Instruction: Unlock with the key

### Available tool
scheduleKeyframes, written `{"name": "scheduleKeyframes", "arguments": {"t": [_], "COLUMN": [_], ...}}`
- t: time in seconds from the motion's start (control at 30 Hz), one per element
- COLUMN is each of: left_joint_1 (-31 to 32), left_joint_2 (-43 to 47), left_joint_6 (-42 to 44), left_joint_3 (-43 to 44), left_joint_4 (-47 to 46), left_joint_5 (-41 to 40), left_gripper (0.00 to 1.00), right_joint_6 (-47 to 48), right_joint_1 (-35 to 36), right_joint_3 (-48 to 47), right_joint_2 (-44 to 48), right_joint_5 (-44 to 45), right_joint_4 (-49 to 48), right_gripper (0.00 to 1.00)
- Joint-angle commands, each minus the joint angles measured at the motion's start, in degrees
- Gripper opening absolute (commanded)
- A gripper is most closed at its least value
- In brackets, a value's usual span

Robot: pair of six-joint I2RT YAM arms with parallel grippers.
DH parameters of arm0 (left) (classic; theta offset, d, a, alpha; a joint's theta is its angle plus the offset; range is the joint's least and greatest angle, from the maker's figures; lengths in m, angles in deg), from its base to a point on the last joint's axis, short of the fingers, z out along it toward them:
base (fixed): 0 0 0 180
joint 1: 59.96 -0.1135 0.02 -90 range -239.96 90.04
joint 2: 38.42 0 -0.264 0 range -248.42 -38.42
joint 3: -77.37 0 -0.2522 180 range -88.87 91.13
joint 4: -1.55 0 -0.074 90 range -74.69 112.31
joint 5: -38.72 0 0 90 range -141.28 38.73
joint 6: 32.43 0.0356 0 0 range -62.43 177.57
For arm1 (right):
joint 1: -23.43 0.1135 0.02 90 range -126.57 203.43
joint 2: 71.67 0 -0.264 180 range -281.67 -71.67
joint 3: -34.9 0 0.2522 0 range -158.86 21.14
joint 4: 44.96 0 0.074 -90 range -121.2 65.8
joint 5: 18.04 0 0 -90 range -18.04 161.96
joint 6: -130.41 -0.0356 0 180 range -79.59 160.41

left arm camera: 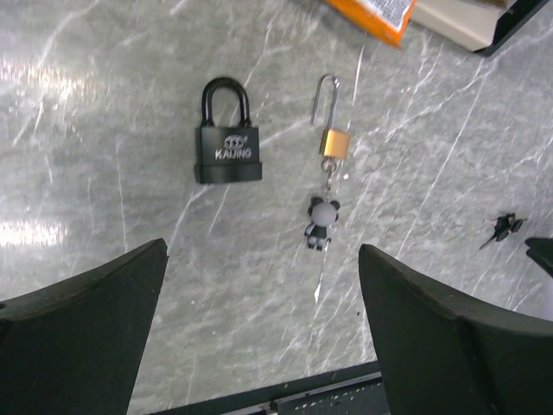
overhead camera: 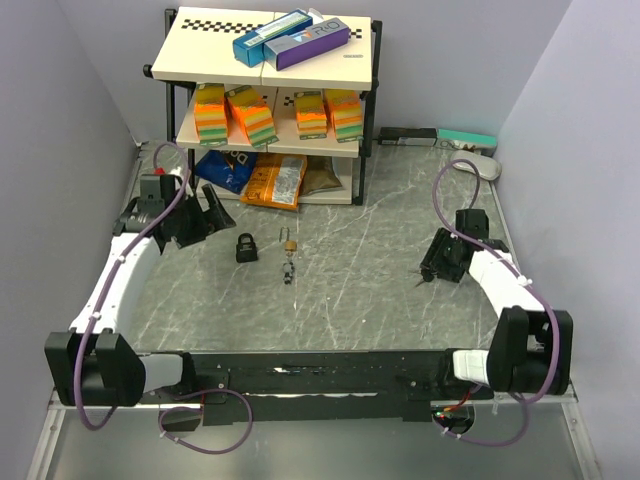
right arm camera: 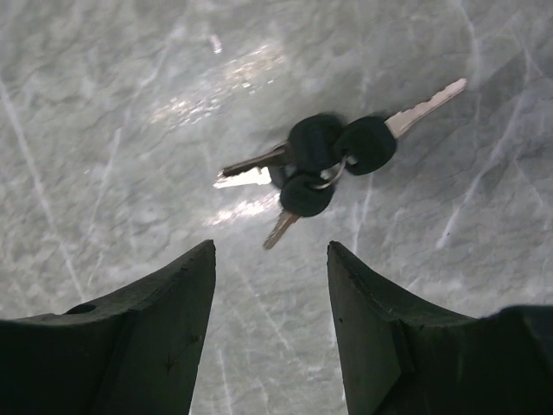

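Note:
A black padlock point(left arm camera: 228, 143) lies flat with its shackle shut, left of centre on the marble table point(overhead camera: 246, 247). Beside it lies a small brass padlock point(left arm camera: 333, 138) with a bear charm point(left arm camera: 320, 223) hanging from it point(overhead camera: 288, 243). A bunch of black-headed keys point(right arm camera: 324, 160) lies on the table, just in front of my right gripper point(right arm camera: 270, 251), which is open and holds nothing. The keys also show small at the right edge of the left wrist view point(left arm camera: 501, 229). My left gripper point(left arm camera: 262, 251) is wide open above the table, short of both padlocks point(overhead camera: 215, 212).
A shelf rack point(overhead camera: 265, 100) stands at the back with sponge packs, boxes on top and snack bags point(overhead camera: 272, 182) under it. A dark box point(overhead camera: 435, 137) and a white object point(overhead camera: 478, 166) lie at the back right. Walls close in on both sides.

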Motion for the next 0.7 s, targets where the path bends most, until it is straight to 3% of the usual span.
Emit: {"name": "scheduleKeyframes", "arguments": {"t": [0.0,0.17,0.4,0.53,0.67], "left_joint_1": [-0.4,-0.4,-0.4,-0.4,-0.4], "left_joint_2": [3.1,6.1,9.9,10.1,9.0], "left_joint_6": [1.1,-1.3,-2.6,-3.2,-3.0], "left_joint_3": [-2.9,-6.1,-10.5,-11.2,-10.2], "left_joint_4": [1.0,0.8,0.7,-0.3,-0.5], "left_joint_5": [0.4,1.2,1.3,1.4,1.5], "left_gripper": [0.96,0.96,0.96,0.96,0.96], "right_joint_6": [0.0,1.9,16.1,18.4,21.0], "right_joint_1": [-1.7,-1.7,0.3,3.7,12.3], "right_joint_3": [-0.8,-1.5,-6.5,-7.7,-9.4], "right_joint_2": [-3.0,-6.0,-6.0,-8.0,-12.5], "right_joint_5": [2.3,3.2,4.3,5.9,17.6], "right_joint_4": [-3.6,-4.6,-4.0,-2.4,-0.1], "right_gripper": [0.61,0.60,0.59,0.58,0.59]}}
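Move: For my right hand the keys lie about 5 cm ahead, 1 cm to the right and some 5 cm below the fingertips. From my left hand the black padlock lies about 3 cm ahead, 7 cm to the right and 17 cm below. At that same level the brass padlock is about 18 cm to the right and 3 cm ahead, with its bear charm 18 cm right and 3 cm back. My right hand first dips about 2.5 cm with a slight drift right, then comes forward about 4 cm over the keys and rises again, swinging left at the end while the wrist turns some 20 degrees counter-clockwise, left side dropping, fingers staying half open. Meanwhile my left hand, empty and wide open, draws back about 5 cm and sinks 3 cm, still to the left of the black padlock. ##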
